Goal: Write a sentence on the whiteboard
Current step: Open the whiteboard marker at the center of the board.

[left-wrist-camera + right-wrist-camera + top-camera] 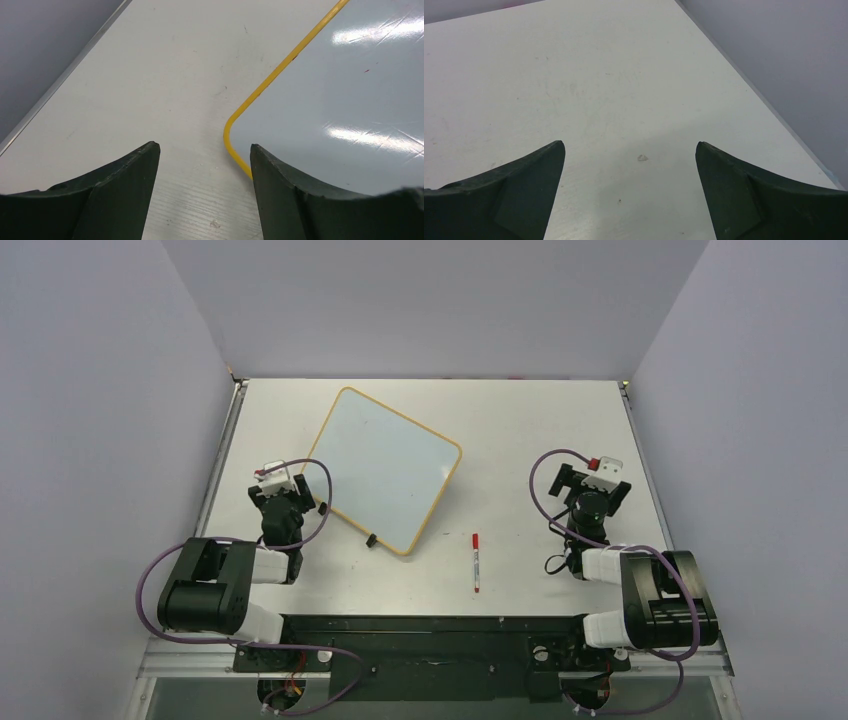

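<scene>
The whiteboard (pixel 385 470) lies flat and turned at an angle on the left half of the table, with a yellow frame and a blank white face. The sentence is out of view: no writing shows on the board. My left gripper (pixel 283 483) hangs open just off the board's left edge. In the left wrist view the board (pixel 340 100) shows its rounded yellow corner just ahead of the open left gripper (pixel 205 150). My right gripper (pixel 597 480) stands open over bare table on the right, and the right wrist view shows nothing between the fingertips of the right gripper (pixel 630 147).
A red-capped marker (pixel 476 562) lies on the table between the two arms, near the front edge. Small black clips (pixel 371 540) sit on the board's near edge. Grey walls enclose the table on the left, back and right.
</scene>
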Action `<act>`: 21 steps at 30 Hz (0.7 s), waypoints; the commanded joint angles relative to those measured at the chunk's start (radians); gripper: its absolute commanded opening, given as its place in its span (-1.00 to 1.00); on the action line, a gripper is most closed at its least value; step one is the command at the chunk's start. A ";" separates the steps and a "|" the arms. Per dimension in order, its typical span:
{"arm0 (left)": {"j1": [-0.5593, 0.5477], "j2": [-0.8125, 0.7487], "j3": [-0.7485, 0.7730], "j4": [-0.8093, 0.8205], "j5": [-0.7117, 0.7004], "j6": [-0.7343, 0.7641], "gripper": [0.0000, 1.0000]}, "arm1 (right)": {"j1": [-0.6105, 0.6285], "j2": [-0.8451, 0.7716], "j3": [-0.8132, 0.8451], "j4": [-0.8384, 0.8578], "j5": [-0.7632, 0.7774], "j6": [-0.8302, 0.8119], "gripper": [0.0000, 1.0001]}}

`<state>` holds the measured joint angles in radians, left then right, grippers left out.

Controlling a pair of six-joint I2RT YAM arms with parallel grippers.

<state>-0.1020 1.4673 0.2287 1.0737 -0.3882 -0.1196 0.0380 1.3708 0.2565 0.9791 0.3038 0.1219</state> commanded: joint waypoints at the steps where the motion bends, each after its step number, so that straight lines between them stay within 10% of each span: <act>1: 0.005 -0.002 0.015 0.047 0.005 -0.005 0.29 | -0.009 -0.001 0.010 0.038 -0.036 -0.001 1.00; 11: 0.004 -0.012 0.018 0.039 -0.010 -0.004 0.29 | -0.021 0.001 0.016 0.032 -0.049 0.004 1.00; 14: 0.004 -0.087 0.040 -0.070 -0.029 -0.022 0.29 | 0.074 -0.067 0.006 0.014 0.157 -0.030 1.00; 17: 0.005 -0.138 0.071 -0.192 -0.058 -0.032 0.29 | 0.183 -0.215 0.106 -0.289 0.265 -0.080 1.00; 21: 0.004 -0.243 0.049 -0.225 -0.068 -0.034 0.29 | 0.173 -0.292 0.425 -0.810 0.301 0.288 1.00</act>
<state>-0.1020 1.3281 0.2630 0.9058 -0.4229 -0.1349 0.2272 1.1633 0.4065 0.6147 0.4858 0.1486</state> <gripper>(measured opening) 0.642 0.999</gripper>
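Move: From the right hand the marker lies on the table about 23 cm to the left, some 12 cm back towards the base and 10 cm below. The whiteboard's middle is roughly 45 cm left of that hand and 10 cm ahead of it, with the black clip on the board's near edge some 24 cm left of the marker and 5 cm farther out. From the left hand the marker is about 42 cm to the right, 12 cm back and 9 cm lower. Up and to the left goes the right hand after a long near-standstill, climbing about 5 cm clear of the bare table and shifting some 4 cm to the marker's side, gripper still wide open and fingers still pointing forward. The left hand also begins to rise, about 2 cm, beside the board's left corner, its fingers partly open and empty. ##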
